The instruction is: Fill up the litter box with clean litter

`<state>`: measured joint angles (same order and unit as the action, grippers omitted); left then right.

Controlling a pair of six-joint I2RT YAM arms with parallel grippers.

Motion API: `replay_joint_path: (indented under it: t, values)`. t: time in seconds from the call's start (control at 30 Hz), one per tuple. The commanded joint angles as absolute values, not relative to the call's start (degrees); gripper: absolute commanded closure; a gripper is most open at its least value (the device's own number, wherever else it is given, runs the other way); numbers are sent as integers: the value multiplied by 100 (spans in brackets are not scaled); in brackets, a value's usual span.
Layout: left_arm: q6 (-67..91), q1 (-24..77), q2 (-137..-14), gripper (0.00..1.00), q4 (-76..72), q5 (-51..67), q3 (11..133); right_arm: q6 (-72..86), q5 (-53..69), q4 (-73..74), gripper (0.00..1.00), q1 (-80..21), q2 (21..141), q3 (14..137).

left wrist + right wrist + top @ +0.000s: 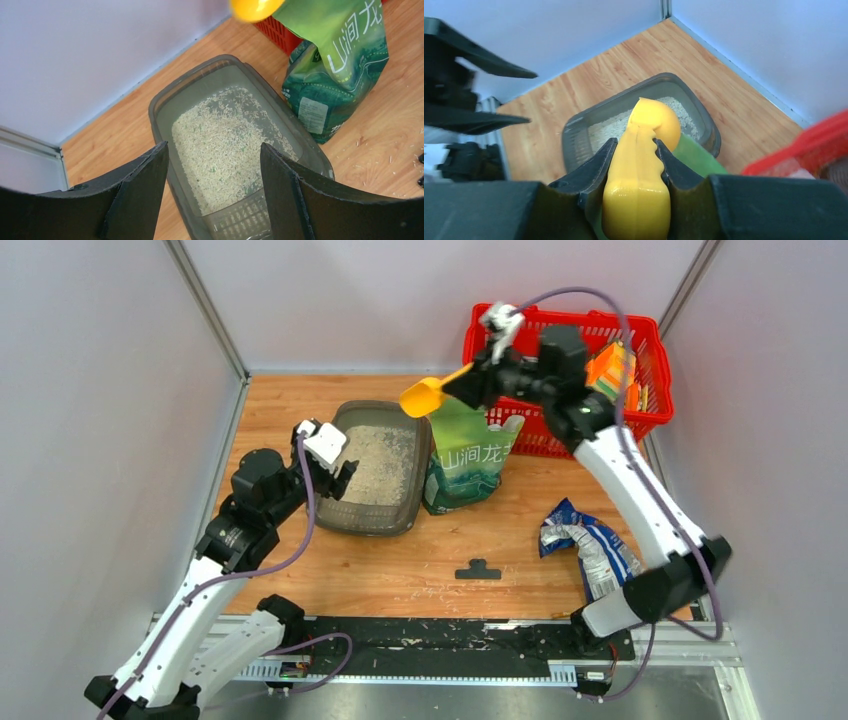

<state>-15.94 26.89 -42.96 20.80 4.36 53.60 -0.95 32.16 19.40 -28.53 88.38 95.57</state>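
Observation:
The litter box [344, 509] is a dark grey tray left of centre, with a layer of pale clean litter [380, 457] inside it. My left gripper [338, 476] hangs open at its near left rim. In the left wrist view the left gripper [214, 145] straddles that rim [159, 107], one finger outside and one over the litter [220, 135]. My right gripper [472, 386] is shut on the handle of a yellow scoop [426, 397], held high over the box's far right corner. The right wrist view shows the right gripper [636, 145] clamping the scoop [646, 120] above the litter box [696, 107]. What the scoop holds is hidden.
An opened green bag [466, 455] stands right beside the box. A red wire basket [640, 350] sits at the back right with orange items inside. A crumpled blue-white bag [590, 552] lies near the right arm. A small black T-shaped piece [478, 570] lies at the front.

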Motion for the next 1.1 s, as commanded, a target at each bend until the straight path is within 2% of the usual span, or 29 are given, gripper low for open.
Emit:
replay_joint_path:
  t: [0.0,0.13,0.17,0.37,0.57,0.73,0.87,1.0,1.07]
  values:
    - [-1415,2663,-4307,25,1653,589,5318,949,5172,3066,94,-1953,7877,9099]
    - [-1406,2663,-4403,25,1565,826,5238,91,5572,4243,94,-1434,7112,8011]
    - [-1406,2663,-4429,25,1547,983,5230,-539,5537,4741,94,-1433,6884,7850]
    - [-1371,2663,-4737,26,1599,1624,5405,-1353,4836,5054,93,-1249,6451,6323]
    - [-1292,2672,-4939,28,1635,1950,5528,-1178,4370,4870,91,-371,6750,5599]
    - [-1169,2672,-5080,28,1494,2127,5528,172,4105,4062,86,578,6820,5054]
    - [-1108,2716,-5273,28,1275,2267,5572,413,3955,3666,77,659,6952,4808]
    - [-1116,2847,-5624,28,1143,2373,5765,650,3674,3314,50,756,6943,4527]
    - [-1107,2944,-5756,28,1073,2504,5879,764,3499,3357,44,931,6952,4596]
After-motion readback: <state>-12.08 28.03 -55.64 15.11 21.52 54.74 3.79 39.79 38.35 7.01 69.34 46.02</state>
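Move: The right hand, holding the emptied scoop, is bound for the bare table spot about 13 cm back, 15 cm to its right and some 37 cm below. The green litter bag stands around 4 cm back and 6 cm right, its middle 26 cm down; the blue bag lies some 18 cm back and 30 cm right, the black clip 22 cm back and 8 cm right, both at table level. From the left hand, the green litter bag is about 5 cm ahead, 23 cm right and 19 cm down, the litter box 7 cm ahead, 4 cm right and 28 cm down. The right hand swings the scoop away from the litter box, first back and to the right with a slight rise over the green litter bag, then sinks and carries on right, easing a few centimetres forward again, to end about 26 cm lower and 21 cm farther right, close beside the blue bag; its wrist tips down some 50 degrees and turns clockwise on the way, and only at the end do the fingers start to open on the scoop's handle. Meanwhile the left hand, fingers still open, drifts about 7 cm right and 3 cm down over the litter box towards the green bag, turning clockwise and tipping down a little. ##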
